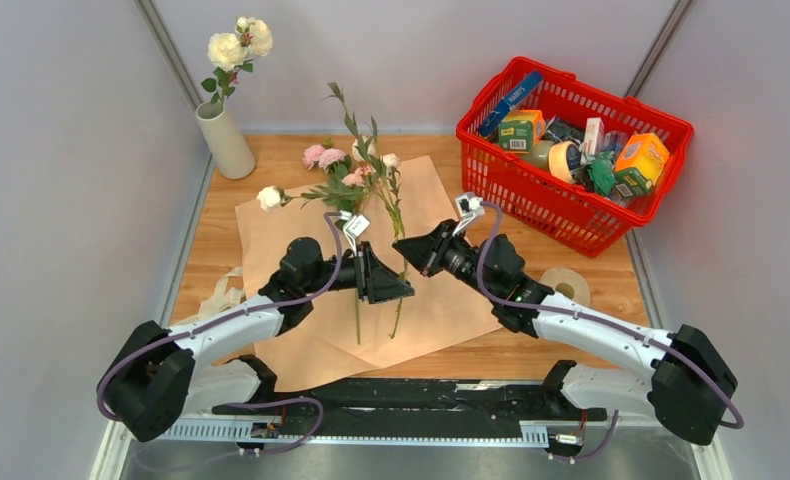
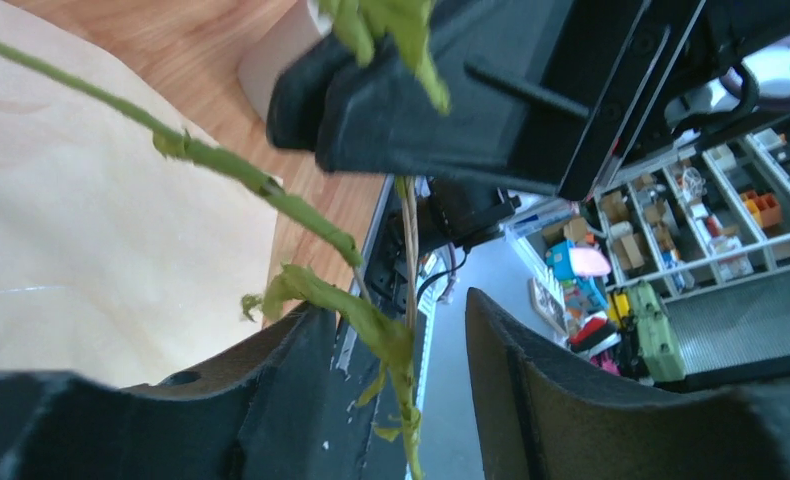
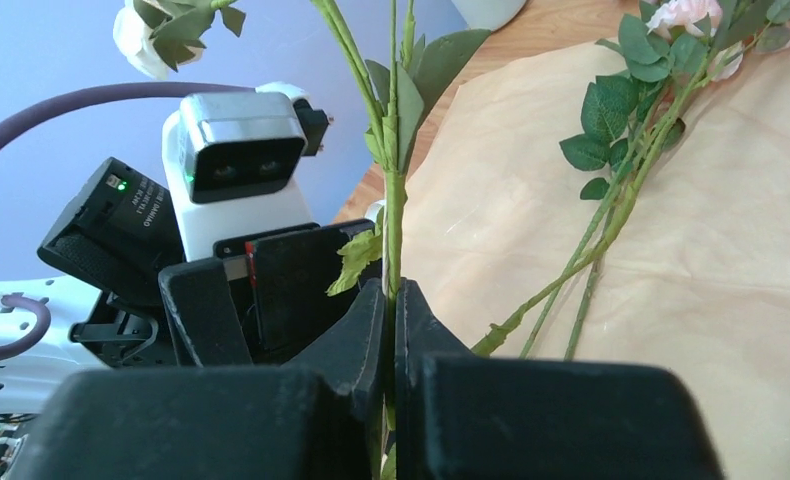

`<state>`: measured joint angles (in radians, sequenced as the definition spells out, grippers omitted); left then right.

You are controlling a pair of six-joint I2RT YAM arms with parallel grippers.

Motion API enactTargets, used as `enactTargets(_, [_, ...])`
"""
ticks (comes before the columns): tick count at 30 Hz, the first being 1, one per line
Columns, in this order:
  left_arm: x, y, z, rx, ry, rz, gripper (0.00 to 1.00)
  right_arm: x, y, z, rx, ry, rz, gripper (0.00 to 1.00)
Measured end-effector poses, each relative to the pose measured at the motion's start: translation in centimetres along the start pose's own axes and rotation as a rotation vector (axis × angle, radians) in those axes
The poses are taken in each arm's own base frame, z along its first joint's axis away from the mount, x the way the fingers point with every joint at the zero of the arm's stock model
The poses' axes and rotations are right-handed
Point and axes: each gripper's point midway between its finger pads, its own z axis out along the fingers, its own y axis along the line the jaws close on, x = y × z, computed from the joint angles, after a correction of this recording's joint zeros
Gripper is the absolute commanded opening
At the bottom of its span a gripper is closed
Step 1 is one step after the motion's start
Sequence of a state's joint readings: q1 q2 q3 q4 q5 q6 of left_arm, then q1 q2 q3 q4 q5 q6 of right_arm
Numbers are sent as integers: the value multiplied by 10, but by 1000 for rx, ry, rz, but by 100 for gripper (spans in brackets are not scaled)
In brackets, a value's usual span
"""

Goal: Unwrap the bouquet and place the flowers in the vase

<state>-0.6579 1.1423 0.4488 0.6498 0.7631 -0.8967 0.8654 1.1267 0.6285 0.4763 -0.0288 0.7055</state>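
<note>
The bouquet lies unwrapped: its peach-tan paper [image 1: 291, 240] is spread flat, with pink and cream flowers [image 1: 329, 160] and their stems on it. The off-white vase [image 1: 225, 140] stands at the back left and holds cream roses [image 1: 239, 45]. My right gripper [image 1: 404, 245] [image 3: 392, 292] is shut on one leafy green stem [image 3: 392, 200], which rises above the paper [image 1: 356, 125]. My left gripper [image 1: 396, 288] [image 2: 396, 312] faces it, open, and the lower end of that stem [image 2: 408, 400] hangs between its fingers without being pinched.
A red basket [image 1: 571, 150] full of packages stands at the back right. A tan tape roll [image 1: 571, 285] lies by my right arm. Cream ribbon [image 1: 221, 295] lies at the paper's left edge. Grey walls close in both sides.
</note>
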Motion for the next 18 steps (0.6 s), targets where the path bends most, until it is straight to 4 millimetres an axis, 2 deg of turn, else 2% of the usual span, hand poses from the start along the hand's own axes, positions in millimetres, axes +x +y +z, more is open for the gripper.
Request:
enactTargets(1, [-2, 0, 1, -3, -8, 0, 40, 2, -1, 1, 2, 7, 1, 10])
enactTargets(2, [-4, 1, 2, -7, -17, -1, 33, 4, -1, 1, 3, 15, 3, 14])
enactTargets(3, [-6, 1, 2, -12, -26, -4, 19, 6, -2, 1, 5, 21, 5, 21])
enactTargets(5, [-10, 4, 3, -30, -48, -3, 4, 9, -4, 1, 12, 35, 10, 33])
enactTargets(6, [-11, 6, 3, -37, -55, -3, 1, 10, -4, 1, 17, 41, 11, 40])
enactTargets(10, [-17, 13, 3, -82, -91, 9, 0, 6, -2, 2, 32, 50, 5, 69])
enactTargets(12, [-20, 15, 2, -100, -109, 13, 0, 1, 1, -2, 34, 46, -2, 78])
enactTargets(14, [-24, 15, 0, -116, -128, 24, 0, -4, 5, -8, 32, 39, -7, 83])
enactTargets(18, [-36, 12, -6, -144, -188, 72, 0, -17, 19, -28, -7, 11, -22, 84])
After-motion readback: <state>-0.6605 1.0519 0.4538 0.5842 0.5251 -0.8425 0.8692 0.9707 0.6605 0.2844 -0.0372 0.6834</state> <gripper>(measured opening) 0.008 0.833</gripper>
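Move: The white flower's stem already runs between my left hand's open fingers, about 1 cm ahead of their middle and level with it. My right fingertips still grip the same stem about 7 cm farther forward. From my left hand, the vase stands roughly 22 cm ahead and 33 cm left, about 10 cm lower. The remaining pink flower heads lie some 23 cm ahead, 11 cm left, about 17 cm below. My left hand shuts its fingers on the stem, pinching it as I ease forward about 3 cm towards where my right hand grips, turning counter-clockwise some 15 degrees and lifting slightly at the end. Once that pinch is made, my right hand, which has been opening and dipping about 1 cm, spreads wide and backs off the stem, up, back and to the right, ending about 2 cm off each way. ##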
